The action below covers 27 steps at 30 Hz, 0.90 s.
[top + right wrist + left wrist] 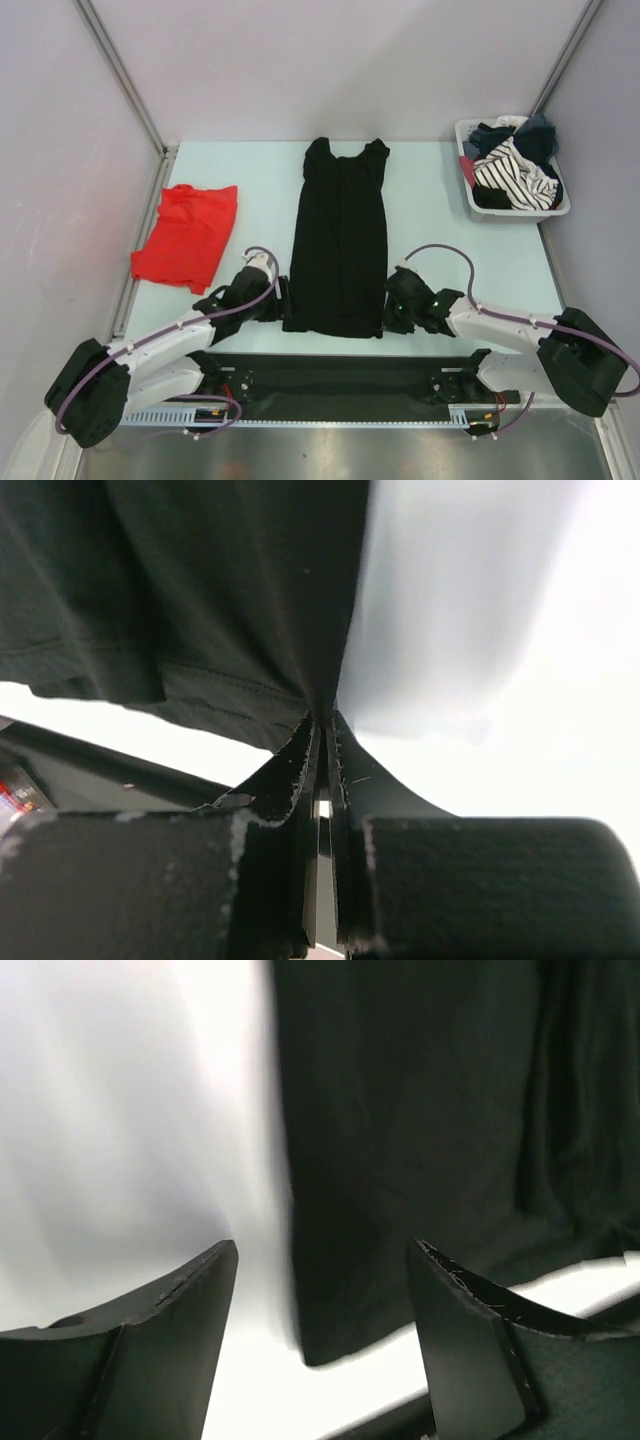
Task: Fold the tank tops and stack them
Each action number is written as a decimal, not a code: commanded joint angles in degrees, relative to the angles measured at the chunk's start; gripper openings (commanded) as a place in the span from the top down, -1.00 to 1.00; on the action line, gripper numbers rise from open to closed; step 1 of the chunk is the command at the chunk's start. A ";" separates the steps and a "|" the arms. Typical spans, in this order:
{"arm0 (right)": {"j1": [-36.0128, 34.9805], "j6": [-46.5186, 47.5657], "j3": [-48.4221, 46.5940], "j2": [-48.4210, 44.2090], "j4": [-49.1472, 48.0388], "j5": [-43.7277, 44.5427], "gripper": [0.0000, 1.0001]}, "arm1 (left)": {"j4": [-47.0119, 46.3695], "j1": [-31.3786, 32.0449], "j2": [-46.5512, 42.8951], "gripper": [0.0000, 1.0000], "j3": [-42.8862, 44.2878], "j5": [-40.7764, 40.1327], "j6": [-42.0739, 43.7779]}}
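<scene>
A black tank top (338, 240) lies flat and lengthwise in the middle of the table, straps at the far end. A red tank top (187, 234) lies folded at the left. My left gripper (278, 297) stands open at the black top's near left corner (330, 1345), which lies between its fingers (190, 1310) without touching them. At the near right corner, my right gripper (392, 312) is shut on the black tank top's hem (250, 695), the fabric pinched at its fingertips (326, 725).
A white basket (512, 210) with striped and dark clothes stands at the far right corner. A black strip (330, 375) runs along the table's near edge between the arm bases. Grey walls close in on both sides.
</scene>
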<state>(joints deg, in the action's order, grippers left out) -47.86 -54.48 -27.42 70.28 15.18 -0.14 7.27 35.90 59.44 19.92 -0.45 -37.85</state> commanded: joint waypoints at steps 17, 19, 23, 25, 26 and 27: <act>-0.57 0.16 0.70 -10.61 22.88 8.93 0.86 | 2.74 17.52 -1.00 -0.22 -6.47 0.80 -15.58; -0.57 0.60 0.61 -10.52 22.62 8.67 0.85 | 3.54 18.32 -1.17 -0.21 -7.35 0.62 -16.99; -0.48 1.13 0.61 -10.16 21.82 8.23 0.86 | 5.91 19.38 -3.27 -0.18 -9.20 0.62 -19.28; -0.57 1.30 0.53 -10.25 21.30 8.23 0.85 | 7.05 19.56 -4.68 -0.09 -9.46 -1.48 -19.63; -0.57 1.57 0.53 -10.25 21.21 8.14 0.85 | 8.10 19.73 -5.03 -0.04 -9.55 -1.66 -19.81; -0.57 1.66 0.52 -10.08 21.12 8.05 0.85 | 8.55 19.91 -5.56 0.09 -9.55 -2.18 -19.90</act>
<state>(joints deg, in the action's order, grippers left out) -48.07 -54.30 -26.06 59.79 32.86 6.52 4.80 54.94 53.74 13.28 0.05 -56.47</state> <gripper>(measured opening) 0.074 0.493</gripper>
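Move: The left hand is open, with the black tank top's near left corner about 6 cm back of it, 1 cm to its right and 2 cm below. The right hand already has the near right corner pinched, with that left corner some 31 cm to its left. The table's near edge runs about 13 cm back of the left hand. The folded red tank top lies roughly 24 cm ahead and 32 cm left of the left hand. Rightward about 6 cm and back some 3 cm, low over the table, the right hand drags the pinched near right corner of the black tank top, then holds still. The left hand follows the near left corner, going back about 8 cm and 5 cm right, rolling slightly so its left side dips; its fingers close part-way around where the corner lies without shutting. ##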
